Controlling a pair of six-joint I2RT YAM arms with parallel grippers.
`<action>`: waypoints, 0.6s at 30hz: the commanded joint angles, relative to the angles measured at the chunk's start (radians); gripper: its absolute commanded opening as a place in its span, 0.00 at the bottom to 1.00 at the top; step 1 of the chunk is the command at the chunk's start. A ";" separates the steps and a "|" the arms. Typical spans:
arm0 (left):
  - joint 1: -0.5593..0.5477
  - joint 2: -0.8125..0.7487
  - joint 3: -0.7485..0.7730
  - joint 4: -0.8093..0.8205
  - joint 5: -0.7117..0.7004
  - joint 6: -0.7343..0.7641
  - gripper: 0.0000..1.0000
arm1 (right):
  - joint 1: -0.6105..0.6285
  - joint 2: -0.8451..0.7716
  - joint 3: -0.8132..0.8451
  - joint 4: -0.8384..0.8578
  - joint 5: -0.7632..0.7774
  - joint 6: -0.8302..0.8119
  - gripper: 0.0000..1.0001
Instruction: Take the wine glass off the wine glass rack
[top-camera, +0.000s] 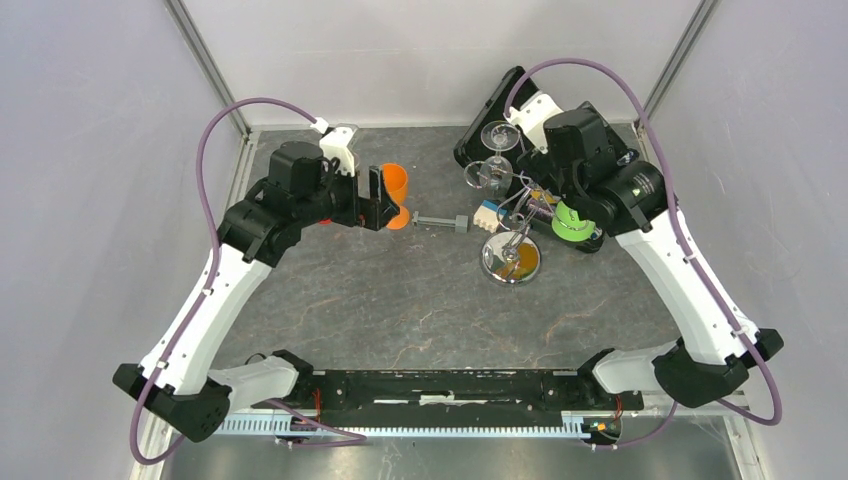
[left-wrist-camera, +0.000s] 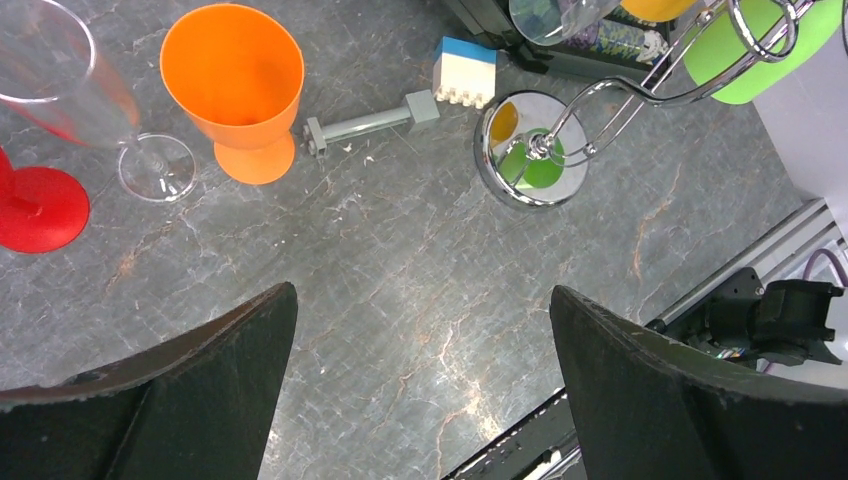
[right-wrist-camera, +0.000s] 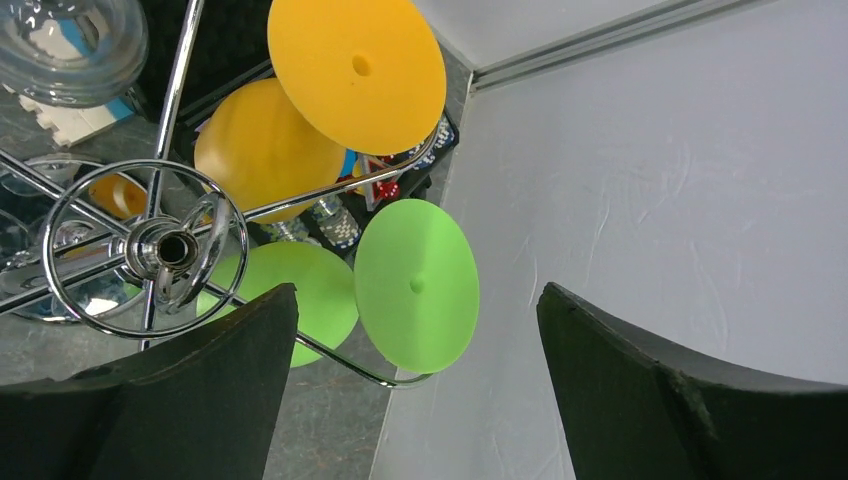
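The silver wine glass rack (top-camera: 511, 258) stands right of centre on its mirrored base, its hub (right-wrist-camera: 165, 248) at the left of the right wrist view. Upside down on its wire arms hang a green wine glass (right-wrist-camera: 417, 285), a yellow one (right-wrist-camera: 355, 65) and clear ones (top-camera: 495, 172). My right gripper (right-wrist-camera: 417, 300) is open just in front of the green glass's foot, not touching it. My left gripper (left-wrist-camera: 422, 290) is open over bare table, holding nothing, beside an upright orange cup (left-wrist-camera: 235, 90).
A clear flute (left-wrist-camera: 70, 90) and a red foot (left-wrist-camera: 35, 205) stand left of the orange cup. A grey bar (left-wrist-camera: 365, 122) and a blue-white brick (left-wrist-camera: 465, 72) lie between cup and rack. A black case (top-camera: 500, 110) sits behind the rack. The white wall (right-wrist-camera: 650, 180) is close on the right.
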 joint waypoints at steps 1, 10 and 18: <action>0.003 -0.003 -0.004 0.040 0.028 0.002 1.00 | -0.004 -0.008 -0.012 -0.021 -0.017 -0.033 0.93; 0.003 0.012 -0.016 0.047 0.042 0.000 1.00 | -0.004 -0.040 -0.136 0.028 0.065 -0.105 0.73; 0.003 0.009 -0.021 0.050 0.039 0.000 1.00 | -0.004 -0.049 -0.176 0.061 0.090 -0.146 0.57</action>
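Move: Just ahead of the right hand, about 2 cm farther out, 1 cm to its right and 3 cm lower, is the upturned foot of the green wine glass, still hanging on the rack. The yellow glass's foot lies about 5 cm farther out than the green foot and 7 cm to the left of it; the rack's hub is roughly 9 cm left of the hand and 2 cm back. From the left hand, the green foot is some 32 cm to the right and 7 cm farther out, slightly higher. Sinking about 2.5 cm and edging 1 cm to the right, the right hand brings its fingertips down to either side of the green glass's foot. The fingers narrow from nearly wide open to a bit over half open as the hand rolls some 10 degrees, its left side dipping; whether they touch the glass yet can't be seen. ##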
